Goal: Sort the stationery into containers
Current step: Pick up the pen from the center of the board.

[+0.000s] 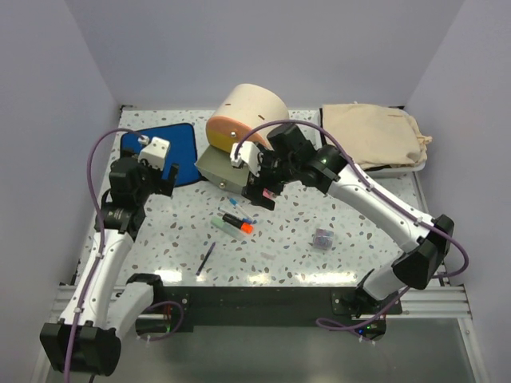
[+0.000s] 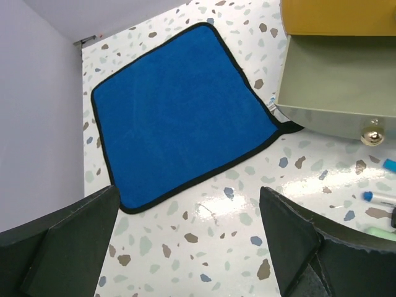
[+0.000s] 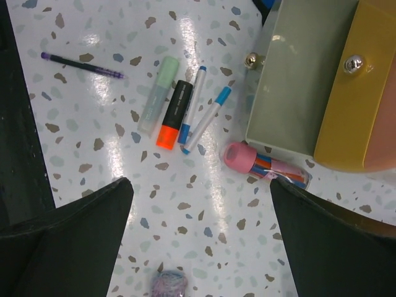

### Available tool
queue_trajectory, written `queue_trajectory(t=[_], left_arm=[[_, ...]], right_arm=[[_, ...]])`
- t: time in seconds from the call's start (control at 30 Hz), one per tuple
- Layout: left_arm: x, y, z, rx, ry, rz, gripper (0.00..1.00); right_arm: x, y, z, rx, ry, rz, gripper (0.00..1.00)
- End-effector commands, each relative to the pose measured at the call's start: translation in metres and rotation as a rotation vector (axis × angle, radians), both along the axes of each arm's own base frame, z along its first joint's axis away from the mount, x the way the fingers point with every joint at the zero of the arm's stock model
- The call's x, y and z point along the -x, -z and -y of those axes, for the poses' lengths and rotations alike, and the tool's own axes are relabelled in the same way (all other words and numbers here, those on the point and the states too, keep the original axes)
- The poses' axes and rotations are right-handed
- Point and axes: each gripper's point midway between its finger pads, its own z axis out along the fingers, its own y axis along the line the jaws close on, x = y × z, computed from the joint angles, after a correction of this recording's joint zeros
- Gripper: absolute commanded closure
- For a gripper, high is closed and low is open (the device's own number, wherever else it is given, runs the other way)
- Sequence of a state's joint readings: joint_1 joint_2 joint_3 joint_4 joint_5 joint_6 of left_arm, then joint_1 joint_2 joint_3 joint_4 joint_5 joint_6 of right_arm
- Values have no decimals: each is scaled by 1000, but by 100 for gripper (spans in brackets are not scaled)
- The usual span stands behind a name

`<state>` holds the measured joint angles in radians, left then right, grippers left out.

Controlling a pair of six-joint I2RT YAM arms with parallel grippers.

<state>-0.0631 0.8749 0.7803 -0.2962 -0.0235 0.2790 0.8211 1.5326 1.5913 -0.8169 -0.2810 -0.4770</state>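
The stationery lies on the speckled table in front of the beige round cabinet (image 1: 247,108). In the right wrist view I see a green highlighter (image 3: 158,93), a black-and-orange highlighter (image 3: 173,114), two blue-tipped pens (image 3: 207,120), a thin black pen (image 3: 83,64), a pink-capped clear tube (image 3: 266,164) and a tiny purple box (image 3: 168,284). The tube rests against the pulled-out grey drawer (image 3: 297,74), below the yellow drawer (image 3: 356,86). My right gripper (image 3: 199,204) hangs open above the table between tube and box. My left gripper (image 2: 189,210) is open and empty over bare table.
A blue cloth (image 2: 179,105) lies flat at the back left, just ahead of the left gripper. A beige bag (image 1: 375,136) sits on a white tray at the back right. The grey drawer's knob (image 2: 371,135) faces the front.
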Motion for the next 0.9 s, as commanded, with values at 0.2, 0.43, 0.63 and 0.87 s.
queue_trajectory(t=[0.2, 0.43, 0.63, 0.87], left_arm=[[18, 28, -52, 173, -422, -19, 0], [38, 34, -82, 235, -598, -80, 0], [42, 21, -82, 253, -607, -48, 0], [43, 24, -81, 251, -602, -57, 0]], right_arm=[[44, 51, -47, 1, 91, -285, 12], [40, 127, -79, 108, 192, -395, 21], [24, 158, -103, 127, 232, -365, 28], [12, 176, -120, 139, 241, -363, 37]])
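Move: The pale green highlighter lies about 14 cm to the right hand's left, some 2 cm back of it and roughly 24 cm below. Close beside it are the black-orange highlighter, 3 cm nearer the hand and 2 cm farther out, and a blue-white marker, about 10 cm left and 3 cm ahead of the hand. The purple pen is 21 cm left and 12 cm back. From the left hand the green highlighter is 25 cm right, 8 cm back and 21 cm down. Towards the pale green highlighter the right hand sinks about 20 cm while going some 9 cm left, swinging back first and then a little forward; the wrist tips some 30 degrees to point more steeply down, and the empty fingers narrow to about two thirds open. The open, empty left hand withdraws left, back and down, turning counter-clockwise. ##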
